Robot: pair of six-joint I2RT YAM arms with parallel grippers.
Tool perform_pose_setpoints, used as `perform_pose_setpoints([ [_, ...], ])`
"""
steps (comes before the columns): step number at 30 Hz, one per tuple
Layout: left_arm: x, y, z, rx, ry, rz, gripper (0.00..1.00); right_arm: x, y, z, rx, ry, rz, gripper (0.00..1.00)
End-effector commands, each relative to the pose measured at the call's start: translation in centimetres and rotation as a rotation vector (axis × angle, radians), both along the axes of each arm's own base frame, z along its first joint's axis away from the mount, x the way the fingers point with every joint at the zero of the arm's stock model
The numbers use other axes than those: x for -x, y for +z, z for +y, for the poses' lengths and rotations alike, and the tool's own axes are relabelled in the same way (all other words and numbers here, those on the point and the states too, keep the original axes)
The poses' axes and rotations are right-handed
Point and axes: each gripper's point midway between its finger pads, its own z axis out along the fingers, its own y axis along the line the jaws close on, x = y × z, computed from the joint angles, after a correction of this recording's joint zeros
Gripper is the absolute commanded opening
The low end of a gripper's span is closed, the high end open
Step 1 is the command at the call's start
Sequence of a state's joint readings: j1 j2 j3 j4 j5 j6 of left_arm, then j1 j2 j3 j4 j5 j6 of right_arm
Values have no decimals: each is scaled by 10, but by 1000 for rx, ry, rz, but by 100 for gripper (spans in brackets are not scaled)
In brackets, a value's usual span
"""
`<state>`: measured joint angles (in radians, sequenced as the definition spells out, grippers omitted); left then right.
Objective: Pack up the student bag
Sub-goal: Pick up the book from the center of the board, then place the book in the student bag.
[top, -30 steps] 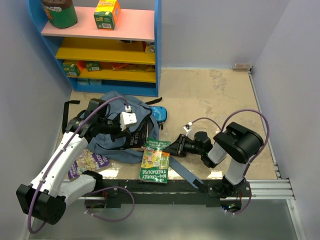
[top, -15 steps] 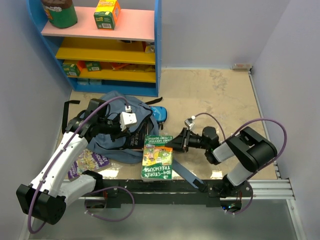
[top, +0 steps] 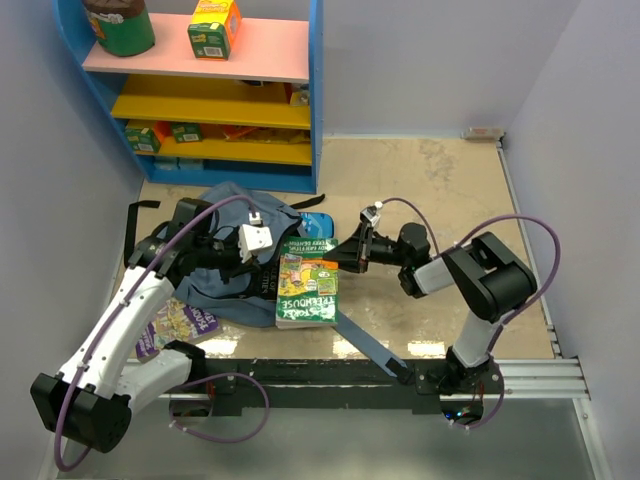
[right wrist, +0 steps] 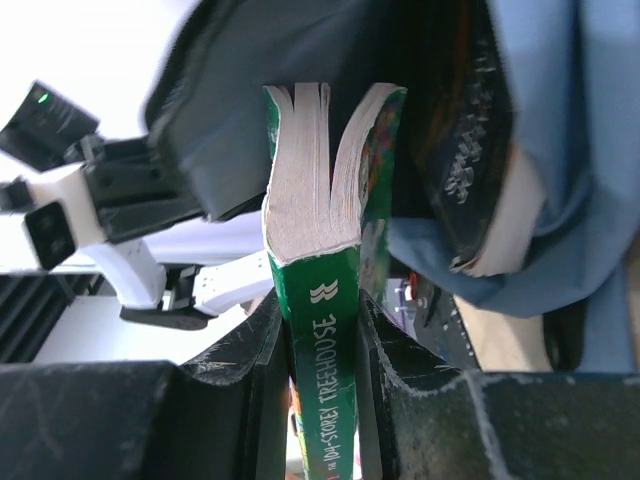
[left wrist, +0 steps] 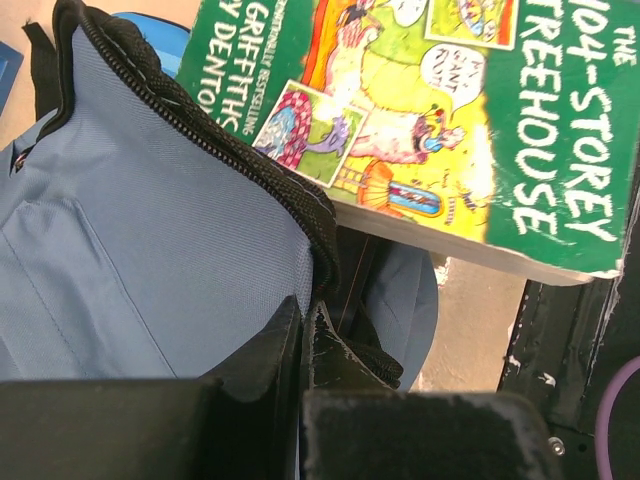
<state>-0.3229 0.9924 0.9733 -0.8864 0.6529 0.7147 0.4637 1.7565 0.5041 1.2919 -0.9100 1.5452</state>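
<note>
The student bag (top: 225, 275), slate-blue, lies left of centre with its zipped opening facing right. My left gripper (top: 262, 262) is shut on the black zipper edge (left wrist: 300, 205) of the bag (left wrist: 140, 230) and holds the mouth up. A green "Treehouse" book (top: 307, 283) sits at the opening, cover up, with its page edge against the bag. My right gripper (top: 345, 258) is shut on the book's spine (right wrist: 322, 330), one finger on each cover. The right wrist view shows the book's pages (right wrist: 310, 170) pointing into the dark opening. A black book (right wrist: 470, 150) lies inside the bag (right wrist: 570, 150).
A blue shelf unit (top: 200, 90) with boxes stands at the back left. A glossy blue pencil case (top: 318, 225) lies just behind the bag. A purple book (top: 180, 325) lies under my left arm. A shoulder strap (top: 365, 340) trails to the black rail (top: 330, 375) at the near edge.
My right gripper has carried the green book up and toward the back, from the floor in front of the bag to its opening. The left arm has stayed still.
</note>
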Motion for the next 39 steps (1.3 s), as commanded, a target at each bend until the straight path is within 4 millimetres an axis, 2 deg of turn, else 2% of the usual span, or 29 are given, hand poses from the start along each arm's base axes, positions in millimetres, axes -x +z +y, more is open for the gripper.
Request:
perform_pose_setpoints([
  [1, -1, 30, -12, 78, -30, -62, 0, 7, 77, -4, -246, 7, -514, 0],
  [5, 0, 35, -14, 90, -37, -60, 0, -20, 44, 9, -128, -14, -445, 0],
  [7, 0, 35, -15, 96, -43, -56, 0, -37, 40, 12, -76, -68, -488, 0],
  [8, 1, 35, -16, 102, -47, -53, 0, -49, 34, 15, -29, -88, -454, 0],
  [9, 1, 34, -17, 103, -49, -48, 0, -57, 38, 16, 0, -116, -512, 0],
  [13, 2, 33, -17, 104, -52, -41, 0, -100, 41, 15, 107, -288, -523, 0],
  [15, 2, 32, -17, 103, -55, -41, 0, -111, 48, 16, 92, -327, -504, 0],
  [17, 3, 32, -16, 100, -53, -37, 0, -121, 43, 18, 86, -380, -474, 0],
  [19, 3, 32, -16, 97, -50, -40, 0, -121, 38, 22, 90, -400, -450, 0],
  [21, 3, 31, -15, 94, -49, -41, 0, -114, 31, 35, 122, -421, -435, 0],
  [23, 3, 29, -15, 92, -48, -39, 0, -98, 22, 52, 175, -441, -413, 0],
  [24, 3, 29, -15, 90, -47, -40, 0, -95, 16, 54, 208, -471, -404, 0],
  [25, 3, 30, -15, 92, -49, -41, 0, -85, 2, 53, 249, -491, -375, 0],
  [26, 3, 31, -15, 93, -48, -42, 0, -77, 5, 54, 276, -548, -364, 0],
  [29, 2, 30, -15, 93, -50, -46, 0, -54, -8, 51, 355, -571, -329, 0],
  [32, 2, 31, -16, 97, -50, -47, 0, -45, -25, 44, 460, -579, -305, 0],
  [33, 1, 32, -16, 100, -49, -52, 0, -42, -18, 40, 456, -587, -307, 0],
  [35, 1, 32, -16, 102, -50, -49, 0, -37, -27, 33, 490, -584, -292, 0],
  [39, 0, 32, -18, 108, -52, -47, 0, -31, -35, 50, 508, -497, -273, 0],
])
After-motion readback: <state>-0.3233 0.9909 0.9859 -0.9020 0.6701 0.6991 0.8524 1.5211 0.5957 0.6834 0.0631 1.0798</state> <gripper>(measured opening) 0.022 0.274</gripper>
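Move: The 104-Storey Treehouse book is already pinched by its spine in the right hand; the open bag mouth it is taken to lies about 13 cm left of that hand, 3 cm back and 8 cm lower. The Two Cities book sits inside there, some 14 cm left, 2 cm back and 11 cm down. The pencil case's visible part is roughly 9 cm ahead and 5 cm left. From the left hand, the mouth is some 5 cm right, level fore-and-aft, 8 cm below. The Treehouse book, still gripped along its spine by the right hand, is first carried about 9 cm forward with its near end tipping down, then swung left and drawn back some 6 cm while sinking slightly under the flap's zipped edge. The wrist turns clockwise by around 30 degrees and tips the fingers down to the left. The left hand stays put, still pinching the flap up. ##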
